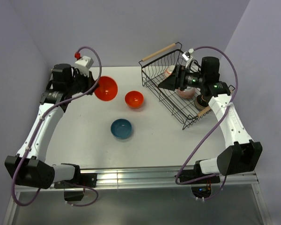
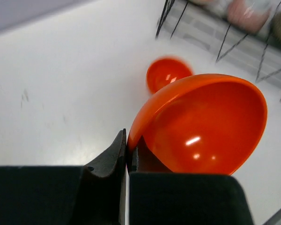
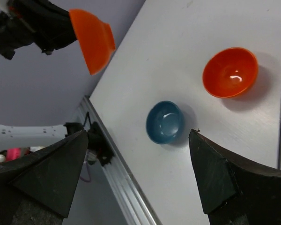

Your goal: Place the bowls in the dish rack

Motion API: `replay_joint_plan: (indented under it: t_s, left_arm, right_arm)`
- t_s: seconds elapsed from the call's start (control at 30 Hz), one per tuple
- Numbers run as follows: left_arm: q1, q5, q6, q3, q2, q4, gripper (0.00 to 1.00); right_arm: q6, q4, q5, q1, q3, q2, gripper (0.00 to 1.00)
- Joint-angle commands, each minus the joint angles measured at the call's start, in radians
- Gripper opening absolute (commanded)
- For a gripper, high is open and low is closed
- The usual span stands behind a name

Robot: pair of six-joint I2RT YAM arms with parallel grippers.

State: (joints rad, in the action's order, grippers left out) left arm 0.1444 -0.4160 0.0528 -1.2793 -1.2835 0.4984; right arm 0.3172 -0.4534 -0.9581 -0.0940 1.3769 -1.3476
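Observation:
My left gripper (image 1: 96, 87) is shut on the rim of a plain orange bowl (image 1: 106, 88) and holds it tilted above the table; in the left wrist view the fingertips (image 2: 128, 145) pinch its edge (image 2: 206, 126). A second orange bowl (image 1: 134, 99) and a blue bowl (image 1: 121, 128) sit on the table. My right gripper (image 1: 165, 84) is open and empty over the black wire dish rack (image 1: 155, 86). The rack holds patterned bowls (image 1: 170, 71) (image 1: 186, 92) and a dark one (image 1: 201, 101). The right wrist view shows the blue bowl (image 3: 165, 122) between its fingertips (image 3: 138, 136).
The rack stands at the back right with a wooden handle (image 1: 159, 51) on its far side. Purple walls close in left, back and right. The table's front metal rail (image 3: 126, 187) runs below the blue bowl.

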Motion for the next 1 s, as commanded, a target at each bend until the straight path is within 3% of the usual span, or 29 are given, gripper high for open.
replay_joint_plan:
  t_s: [0.0,0.1,0.3,0.73,0.97]
  left_arm:
    - [0.096,0.090,-0.189,-0.087,-0.014,-0.123,0.00]
    - [0.187,0.192,-0.229,-0.115,-0.019,-0.147,0.00]
    - [0.222,0.161,-0.300,-0.089,-0.016,-0.181,0.00]
    - [0.225,-0.073,-0.346,-0.019,0.003,-0.224,0.00]
    - [0.224,-0.167,-0.390,0.061,0.033,-0.291,0.00]
  right_arm:
    - [0.255,0.302,0.008,-0.061,-0.006,0.005,0.95]
    - [0.220,0.245,0.134,-0.168,0.074,-0.016,0.97]
    - [0.230,0.232,0.245,-0.289,0.091,-0.064,1.00]
    - [0.247,0.269,0.190,-0.369,0.059,-0.142,1.00]
    - [0.347,0.380,0.084,-0.375,-0.028,-0.108,0.99]
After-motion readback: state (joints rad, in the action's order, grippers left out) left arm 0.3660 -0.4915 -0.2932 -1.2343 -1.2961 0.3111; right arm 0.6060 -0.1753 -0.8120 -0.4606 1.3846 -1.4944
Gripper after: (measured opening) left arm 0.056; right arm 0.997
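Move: The left hand holds the red bowl by its rim; the open right gripper it is taken to lies about 32 cm to its right, some 3 cm nearer the base and 5 cm higher. From the left hand, the other red bowl is about 6 cm ahead, 18 cm right, and the blue bowl 9 cm back, 11 cm right, both some 25 cm below. From the right hand, the held bowl is about 27 cm left, 2 cm ahead, 5 cm below. Rightward, about 10 cm, the left hand carries the red bowl towards the right gripper, first climbing some 6 cm, then sinking about 4 and drawing back slightly while its wrist rolls some 20 degrees, left side down. The right hand comes left about 13 cm to meet the bowl, fingers staying wide open, rising some 3 cm and sinking again. The left fingers keep their pinch. ##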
